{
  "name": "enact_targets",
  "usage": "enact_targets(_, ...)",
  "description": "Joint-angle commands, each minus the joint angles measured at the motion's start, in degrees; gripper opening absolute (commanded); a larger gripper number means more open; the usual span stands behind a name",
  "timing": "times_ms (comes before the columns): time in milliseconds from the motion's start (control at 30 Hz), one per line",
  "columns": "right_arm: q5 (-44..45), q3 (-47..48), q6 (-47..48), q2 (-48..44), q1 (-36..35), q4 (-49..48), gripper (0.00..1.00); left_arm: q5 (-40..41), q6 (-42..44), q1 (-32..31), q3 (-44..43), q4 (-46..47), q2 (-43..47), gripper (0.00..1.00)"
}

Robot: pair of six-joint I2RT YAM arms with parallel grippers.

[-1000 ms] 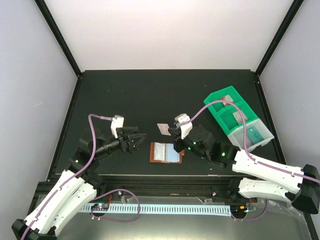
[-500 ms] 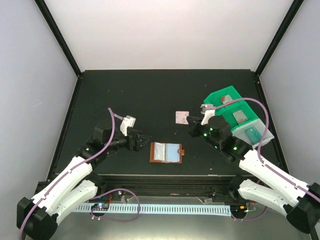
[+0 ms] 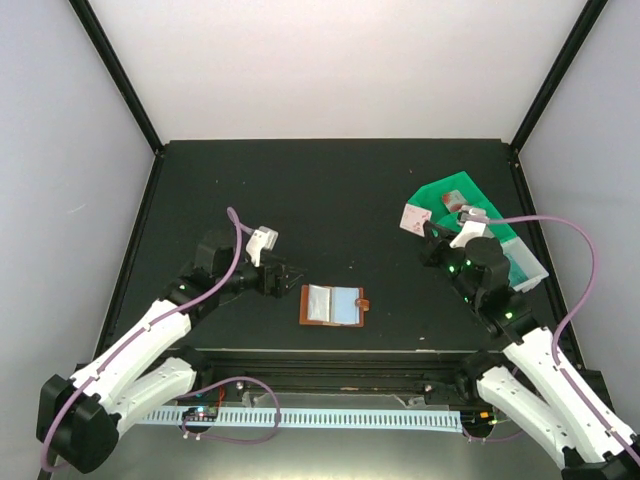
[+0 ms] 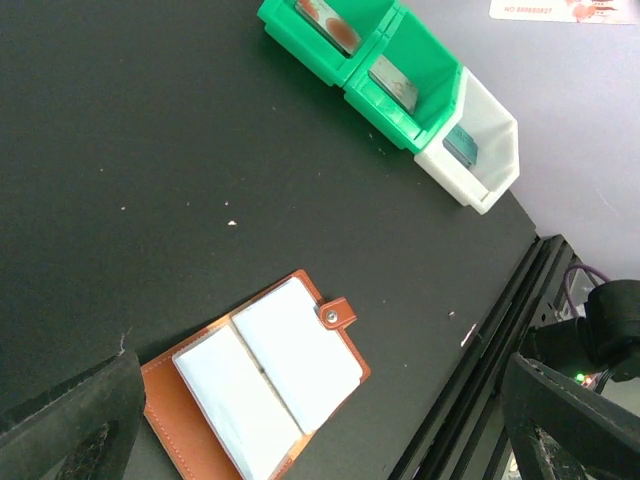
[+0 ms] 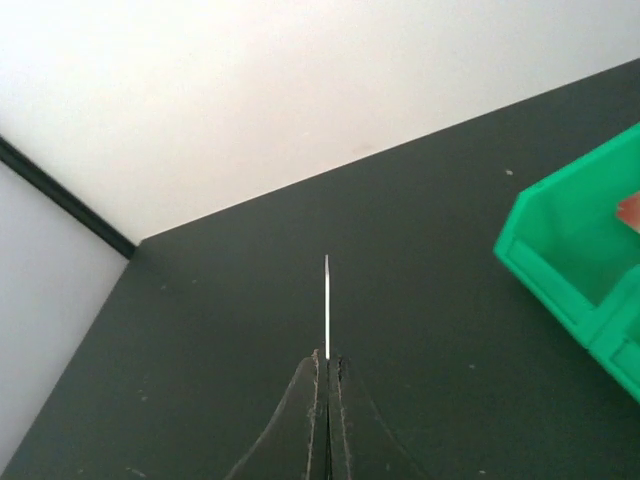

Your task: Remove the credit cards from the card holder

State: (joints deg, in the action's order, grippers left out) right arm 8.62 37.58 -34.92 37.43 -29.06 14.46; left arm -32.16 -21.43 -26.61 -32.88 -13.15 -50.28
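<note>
The brown card holder lies open on the black table, pale inner pockets up; it also shows in the left wrist view. My right gripper is shut on a white credit card with a red mark, held in the air by the left edge of the green tray. In the right wrist view the card shows edge-on between the closed fingers. My left gripper is open and empty, just left of the holder, its fingers wide apart.
The green tray has a white end bin. Its compartments hold a red-marked card, a greyish card and a teal item. The table's front edge and rail run just below the holder.
My right gripper has carried the white card from beside the holder to the right and back, up to the green tray's edge. My left gripper has moved closer to the holder.
</note>
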Motion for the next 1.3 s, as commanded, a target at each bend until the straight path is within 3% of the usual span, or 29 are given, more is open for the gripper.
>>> enact_targets(0, 4.02, 3.0, 1.69, 1.1, 2.7, 5.3, 0.01, 0.53, 1.16, 0.47, -1.3, 1.24, -0.17, 0.99)
enact_targets(200, 2.0, 4.21, 1.21, 3.71, 11.13, 7.75, 0.01, -3.22, 1.08, 0.43, -0.57, 3.42, -4.07, 0.99)
enact_targets(467, 0.68, 0.72, -1.29, 7.11, 21.3, 5.17, 0.01, -0.28, 1.06, 0.42, 2.07, 5.55, -5.0, 0.99)
enact_targets(700, -3.78, -3.91, -6.02, 12.92, 33.18, -4.72, 0.01, -2.78, -0.44, 0.21, 2.71, 7.54, -5.91, 0.99)
enact_targets(1267, -1.63, 2.84, -8.34, 37.93, 38.81, -16.86, 0.01, -2.33, -1.03, -0.59, 2.89, 6.25, -3.85, 0.99)
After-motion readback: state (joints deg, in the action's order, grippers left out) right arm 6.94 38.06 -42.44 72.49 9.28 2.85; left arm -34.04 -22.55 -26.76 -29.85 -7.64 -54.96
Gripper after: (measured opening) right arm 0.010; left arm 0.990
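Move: The right hand, with a card in its shut fingers, has the green tray's middle compartment some 14 cm ahead, 22 cm right and 23 cm below. The far compartment lies about 23 cm ahead and 16 cm right, the white compartment 4 cm ahead and 27 cm right, both equally low. From the empty, open left hand the card holder is about 14 cm right, 2 cm ahead and 18 cm below. The right hand keeps its pinch on the card and swings about 20 cm right with some 10 cm forward, sinking slowly at first and then steeply for about 15 cm in all, while it turns some 40 degrees clockwise and tips its fingers further down, to bring the card over the tray's middle compartment. The left hand stays wide open and sinks about 3 cm towards the card holder without touching it. ##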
